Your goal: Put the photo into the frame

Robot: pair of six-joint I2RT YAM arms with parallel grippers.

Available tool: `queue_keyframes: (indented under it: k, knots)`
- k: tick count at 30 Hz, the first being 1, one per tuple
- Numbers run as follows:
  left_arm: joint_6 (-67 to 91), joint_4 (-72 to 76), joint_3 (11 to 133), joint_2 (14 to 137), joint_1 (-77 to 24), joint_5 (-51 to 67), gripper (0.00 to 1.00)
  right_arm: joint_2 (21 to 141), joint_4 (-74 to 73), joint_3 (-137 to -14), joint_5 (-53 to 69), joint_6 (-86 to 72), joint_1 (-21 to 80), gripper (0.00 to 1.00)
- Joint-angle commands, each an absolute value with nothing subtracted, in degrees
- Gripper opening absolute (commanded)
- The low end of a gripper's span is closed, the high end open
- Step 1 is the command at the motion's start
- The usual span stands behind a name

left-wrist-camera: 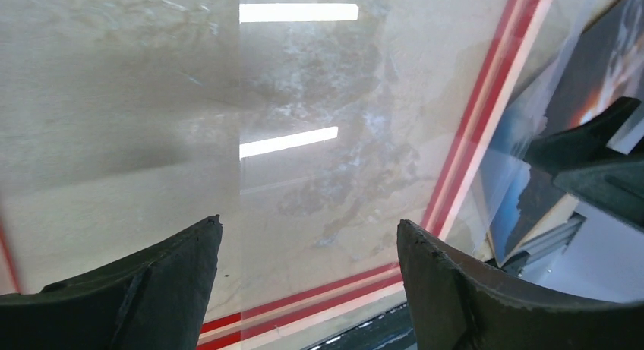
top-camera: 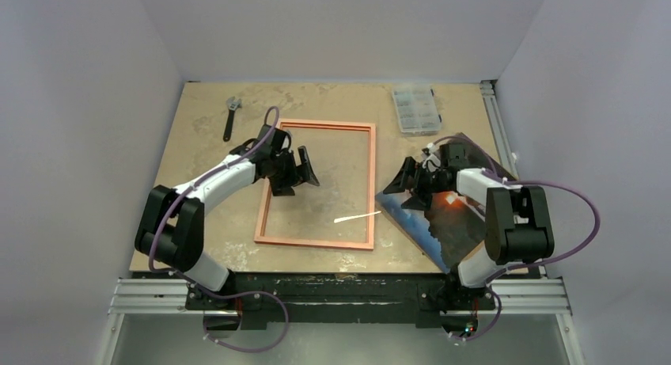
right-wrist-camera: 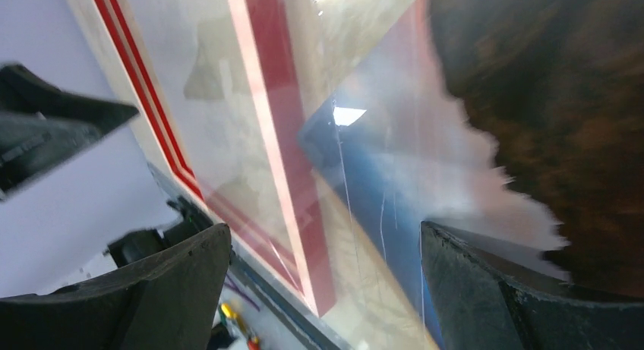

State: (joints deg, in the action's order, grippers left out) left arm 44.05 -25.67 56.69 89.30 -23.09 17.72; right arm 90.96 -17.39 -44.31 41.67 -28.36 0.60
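The frame [top-camera: 324,125], a thin copper-coloured rectangle, lies flat mid-table; its clear pane reflects ceiling lights. In the wrist views its edge shows as red bars [left-wrist-camera: 486,107] [right-wrist-camera: 281,137]. The photo [top-camera: 447,226], dark rocks, orange glow and blue water, lies face up and skewed just right of the frame. My left gripper [top-camera: 299,179] [left-wrist-camera: 309,222] hangs open over the frame's upper left inside, holding nothing. My right gripper [top-camera: 407,184] [right-wrist-camera: 325,227] stands open above the photo's [right-wrist-camera: 380,183] left corner, next to the frame's right bar, empty.
A wrench [top-camera: 230,115] lies at the back left of the table. A clear parts box [top-camera: 416,109] sits at the back right. The photo's far corner reaches the table's right rail [top-camera: 497,127]. Walls close in on three sides.
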Motion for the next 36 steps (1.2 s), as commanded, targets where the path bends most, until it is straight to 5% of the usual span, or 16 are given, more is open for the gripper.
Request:
queue_keyframes:
  k: [1, 13, 24, 36]
  knots:
    - [38.6, -34.6, 60.9, 88.2, -22.6, 10.6, 0.83, 89.3, -21.2, -41.0, 40.1, -28.8, 6.1, 0.93]
    - [39.2, -31.5, 54.4, 84.6, -22.7, 12.2, 0.82, 91.6, -19.8, -44.7, 34.1, -27.5, 3.2, 0.91]
    - [39.6, -27.9, 52.1, 87.5, -22.7, 14.8, 0.81, 99.4, -0.3, -40.9, 55.4, -34.7, 2.1, 0.79]
    - [38.7, -27.7, 52.5, 89.3, -22.7, 15.8, 0.8, 90.2, 7.4, -37.7, 64.1, -40.0, 2.1, 0.69]
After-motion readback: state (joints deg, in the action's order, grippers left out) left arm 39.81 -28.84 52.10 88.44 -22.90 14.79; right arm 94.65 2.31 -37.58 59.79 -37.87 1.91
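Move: The clear sheet lies crooked on the frame. Its right edge is about 3 cm to the left of my right hand and 2 cm below; the frame's right rail is some 4 cm left and 3 ahead, the photo's middle 13 cm right and level. From my left hand, the sheet's left edge is about 2 cm left and 6 below, the frame's left rail 7 cm left and 1 ahead, and its near rail 11 cm back. My right hand sweeps left and back about 4 cm, returns forward and a little right, then works left again over the sheet's right edge, rolling its left side up some 20 degrees and half-narrowing the fingers around that edge before a small lift. My left hand, fingers still open, shifts left, then back and down about 3 cm over the sheet's left edge. ##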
